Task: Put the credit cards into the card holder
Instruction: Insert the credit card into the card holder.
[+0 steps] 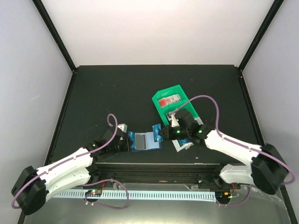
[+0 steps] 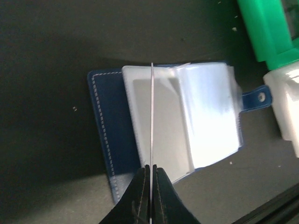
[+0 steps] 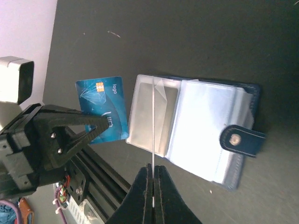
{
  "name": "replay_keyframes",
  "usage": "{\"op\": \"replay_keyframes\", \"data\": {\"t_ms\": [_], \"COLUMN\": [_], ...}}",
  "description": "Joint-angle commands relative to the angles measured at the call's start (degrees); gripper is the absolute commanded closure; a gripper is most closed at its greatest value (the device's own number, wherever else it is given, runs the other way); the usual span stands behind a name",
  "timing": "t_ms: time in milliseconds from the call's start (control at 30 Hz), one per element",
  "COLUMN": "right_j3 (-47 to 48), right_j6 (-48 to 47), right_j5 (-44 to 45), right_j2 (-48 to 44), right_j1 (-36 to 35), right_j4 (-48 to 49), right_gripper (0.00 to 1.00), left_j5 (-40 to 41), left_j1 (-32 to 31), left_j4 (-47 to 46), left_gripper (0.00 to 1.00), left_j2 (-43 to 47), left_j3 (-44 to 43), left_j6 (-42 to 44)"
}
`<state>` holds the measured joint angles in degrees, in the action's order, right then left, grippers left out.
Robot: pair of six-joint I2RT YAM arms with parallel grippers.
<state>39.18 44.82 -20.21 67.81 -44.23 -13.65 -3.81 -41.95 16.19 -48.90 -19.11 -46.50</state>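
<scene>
The card holder point(image 1: 145, 141) lies open on the black table, clear sleeves point(image 2: 205, 116) up and its clasp strap point(image 3: 236, 138) to the right. My left gripper point(image 2: 151, 167) is shut on a bright blue credit card point(image 3: 103, 105), held upright just left of the holder. In the left wrist view that card is only a thin edge point(image 2: 152, 116). My right gripper point(image 3: 153, 167) is shut on another thin flat piece, seen edge-on point(image 3: 153, 121) over the left sleeve. A blue patch at its fingers point(image 1: 157, 130) suggests a second card.
A green bin point(image 1: 158, 103) holding a red-and-white item point(image 1: 169, 100) stands behind and right of the holder. A white bin point(image 2: 287, 107) sits beside the strap, under the right arm. The table's metal front rail point(image 3: 107, 179) runs close below both grippers.
</scene>
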Motion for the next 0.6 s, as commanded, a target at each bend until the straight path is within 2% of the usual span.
{"op": "replay_keyframes", "data": {"t_ms": [0,233,567], "right_j3": [-0.9,-1.3,-0.4], "right_j6": [6.5,8.9,8.6], "right_j5": [-1.3,-5.1,0.2], "right_j2": [7.3,17.1,23.6], "right_j1": [-2.1,-3.0,-5.3], "right_j4": [14.2,23.7,22.4], "right_gripper": [0.99,0.99,0.99], "left_j5": [0.6,-1.6,-0.8], "left_j1": [0.9,1.5,1.8], "left_j4": [4.2,3.6,5.6], "left_gripper": [0.98,0.98,0.98], "left_j2": [-1.8,-5.7,-5.5], "left_j3": [-2.0,-1.8,-1.7], "left_j6": [2.0,2.6,2.6]}}
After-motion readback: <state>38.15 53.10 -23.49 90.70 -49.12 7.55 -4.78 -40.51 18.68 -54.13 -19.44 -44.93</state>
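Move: Each hand already holds a blue credit card. The open card holder's middle lies about 7 cm to the right of my left hand, roughly 1 cm nearer me and 6 cm below. From my right hand it lies about 7 cm left, 2 cm back and 13 cm below. The white tray is some 13 cm right of my right hand and 2 cm ahead, the green box about 8 cm right and 15 cm ahead, both around 11 cm lower. I bring my right hand's card down and left over the open holder, about 8 cm down and 5 to 6 cm across, tipping its front side down some 10 degrees and keeping the card pinched. Meanwhile my left hand, still gripping its card, sinks about 2.5 cm and eases 1 cm left beside the left-hand clear sleeve, then holds there. ##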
